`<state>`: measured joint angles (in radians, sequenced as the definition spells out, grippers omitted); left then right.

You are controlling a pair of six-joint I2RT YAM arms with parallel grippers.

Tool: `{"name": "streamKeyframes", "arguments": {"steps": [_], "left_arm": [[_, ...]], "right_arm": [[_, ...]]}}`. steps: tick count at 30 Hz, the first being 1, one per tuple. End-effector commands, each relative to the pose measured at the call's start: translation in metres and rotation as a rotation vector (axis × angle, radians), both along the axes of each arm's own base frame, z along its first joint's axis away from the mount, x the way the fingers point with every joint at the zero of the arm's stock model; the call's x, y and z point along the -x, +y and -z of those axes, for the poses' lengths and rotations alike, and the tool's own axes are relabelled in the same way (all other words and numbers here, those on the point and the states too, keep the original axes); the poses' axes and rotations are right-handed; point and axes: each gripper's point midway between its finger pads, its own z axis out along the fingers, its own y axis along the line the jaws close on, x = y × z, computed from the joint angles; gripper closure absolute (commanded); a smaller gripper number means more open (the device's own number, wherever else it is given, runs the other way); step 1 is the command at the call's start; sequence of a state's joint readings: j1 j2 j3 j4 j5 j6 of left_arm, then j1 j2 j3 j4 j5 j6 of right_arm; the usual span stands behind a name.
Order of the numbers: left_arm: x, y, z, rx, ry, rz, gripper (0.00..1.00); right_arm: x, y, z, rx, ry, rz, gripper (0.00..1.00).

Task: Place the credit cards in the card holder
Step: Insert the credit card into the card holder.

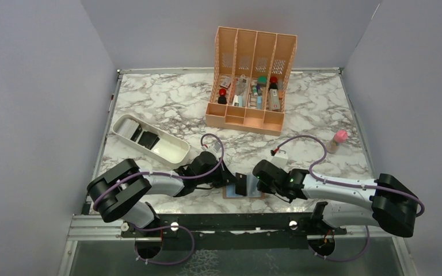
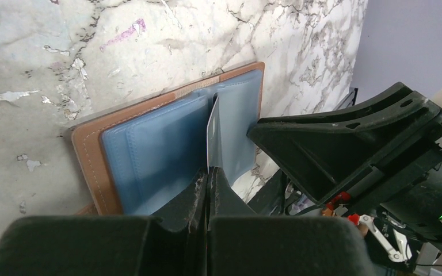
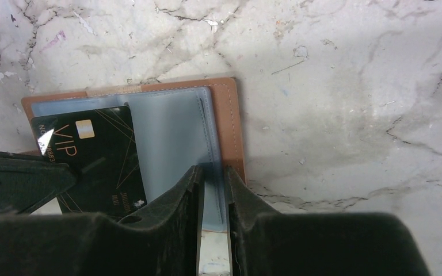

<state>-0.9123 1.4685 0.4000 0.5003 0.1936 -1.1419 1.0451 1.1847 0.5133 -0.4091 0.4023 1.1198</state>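
The card holder lies open near the table's front edge, brown outside and light blue inside. My left gripper is shut on a black credit card marked VIP. It holds the card on edge over the holder's middle, and the card shows as a thin line in the left wrist view. My right gripper reaches in from the right. Its jaws stand a narrow gap apart astride the stitched edge of the blue pocket. In the top view both grippers meet over the holder.
A white oblong tray with flat dark and light cards stands at the left. A tall peach organizer with small items is at the back. A pink-capped bottle stands at the right. The holder lies close to the front rail.
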Motion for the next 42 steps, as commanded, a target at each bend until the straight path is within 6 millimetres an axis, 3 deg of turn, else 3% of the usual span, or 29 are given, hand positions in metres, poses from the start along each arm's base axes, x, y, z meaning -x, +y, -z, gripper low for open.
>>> {"name": "streamKeyframes", "arguments": {"steps": [1,12,23,30,36,42], "left_arm": [[-0.003,0.001,0.004,0.003,0.021,-0.05,1.0],[-0.005,0.002,0.012,-0.009,0.062,-0.09,1.0],[-0.004,0.0,0.02,-0.032,0.067,-0.087,1.0],[-0.001,-0.005,0.028,-0.051,0.077,-0.055,1.0],[-0.002,-0.005,0.028,-0.054,0.072,-0.061,1.0],[-0.002,-0.007,0.03,-0.056,0.082,-0.06,1.0]], "right_arm": [[0.011,-0.02,0.017,0.068,0.052,0.023,0.76],[0.003,-0.02,-0.005,0.089,0.003,-0.003,0.74],[0.0,-0.027,0.006,0.122,0.043,0.003,0.71],[-0.003,-0.026,-0.007,0.093,0.016,0.005,0.7],[-0.008,-0.034,-0.013,0.131,-0.003,0.02,0.61],[-0.006,-0.03,0.003,0.036,0.069,0.0,0.48]]}}
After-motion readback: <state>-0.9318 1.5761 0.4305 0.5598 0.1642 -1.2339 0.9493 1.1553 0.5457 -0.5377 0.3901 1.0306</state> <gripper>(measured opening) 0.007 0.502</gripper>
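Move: The card holder lies open under both hands: its middle is about 4 cm right, 1 cm back and 3 cm below the left hand, and about 6 cm left of the right hand, level ahead and 1 cm below. The black card already pinched by the left hand has its middle some 2 cm right, 1 cm back and 2 cm below. The white tray stands roughly 32 cm left of the left hand, 16 cm ahead and 3 cm lower. Left eases its pinched card rightward and down towards the holder's middle slot; right shifts 3 cm right, fingers opening. ##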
